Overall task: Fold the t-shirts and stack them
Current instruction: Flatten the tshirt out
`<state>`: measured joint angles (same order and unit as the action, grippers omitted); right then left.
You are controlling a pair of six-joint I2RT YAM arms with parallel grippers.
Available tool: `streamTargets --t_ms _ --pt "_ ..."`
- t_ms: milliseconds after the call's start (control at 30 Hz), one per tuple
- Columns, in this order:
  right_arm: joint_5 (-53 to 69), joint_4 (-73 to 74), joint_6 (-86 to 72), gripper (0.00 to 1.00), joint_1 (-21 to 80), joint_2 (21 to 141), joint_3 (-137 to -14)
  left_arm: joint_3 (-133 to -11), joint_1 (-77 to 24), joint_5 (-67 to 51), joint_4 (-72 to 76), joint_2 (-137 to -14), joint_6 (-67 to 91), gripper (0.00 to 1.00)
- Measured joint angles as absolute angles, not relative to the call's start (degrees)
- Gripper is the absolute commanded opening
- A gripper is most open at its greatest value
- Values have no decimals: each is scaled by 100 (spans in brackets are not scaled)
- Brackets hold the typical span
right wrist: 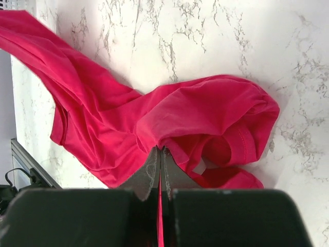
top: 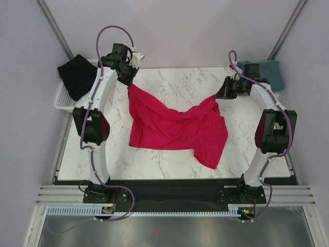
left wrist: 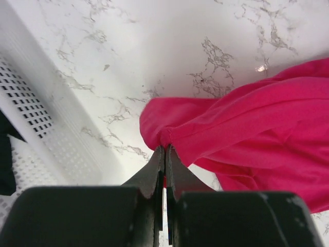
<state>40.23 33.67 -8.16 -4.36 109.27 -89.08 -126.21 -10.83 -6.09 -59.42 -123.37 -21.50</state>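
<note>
A crimson red t-shirt (top: 175,128) (left wrist: 257,128) (right wrist: 169,118) lies crumpled across the middle of the marble table. My left gripper (top: 128,82) (left wrist: 164,147) is shut on its far left corner, lifting the cloth a little. At the far right, my right gripper (top: 218,96) (right wrist: 160,148) is shut on another edge of the same shirt. A black t-shirt (top: 77,74) hangs over the white wire basket (top: 61,100) at the far left. A dusty blue-grey t-shirt (top: 267,72) lies at the table's far right corner.
The basket's white mesh wall (left wrist: 31,123) stands just left of my left gripper. Bare marble (top: 154,162) shows in front of the shirt, and the table's near edge (top: 175,179) runs along a black strip.
</note>
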Motion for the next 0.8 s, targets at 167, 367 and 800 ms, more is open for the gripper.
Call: streamTargets --t_ms 167,367,800 --pt "3966 3424 -812 0 -521 10783 -8917 -12608 -1083 -541 -5942 -11883 -2150 2" --pt "3712 3599 -757 0 -801 10363 -9542 -12324 -1083 -574 -5907 -11096 -2226 2" --pt "3841 3675 -681 0 -1227 8193 -9607 -10167 -1083 -1208 -5870 -8248 -2097 2"
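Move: Both hands already pinch the t-shirt's far edge. Its crumpled middle lies about 17 cm to the right of the left hand, 10 back and 14 below; from the right hand it is some 14 cm left, 9 back and 11 below. The white basket stands roughly 20 cm to the left of the left hand and 4 ahead. A loose shirt flap lies 18 cm straight back from the right hand, and the blue folded cloth 20 cm to its right and 13 ahead. Upward together, ever faster, both hands raise the pinched edge of the t-shirt off over the table. The right climbs about 23 cm, swinging right away from the left hand, then drawing back; the left climbs some 16, then pulls back about 15 towards the base, just starting to sink. Fingers stay shut and both wrists tip up to point more forward. ##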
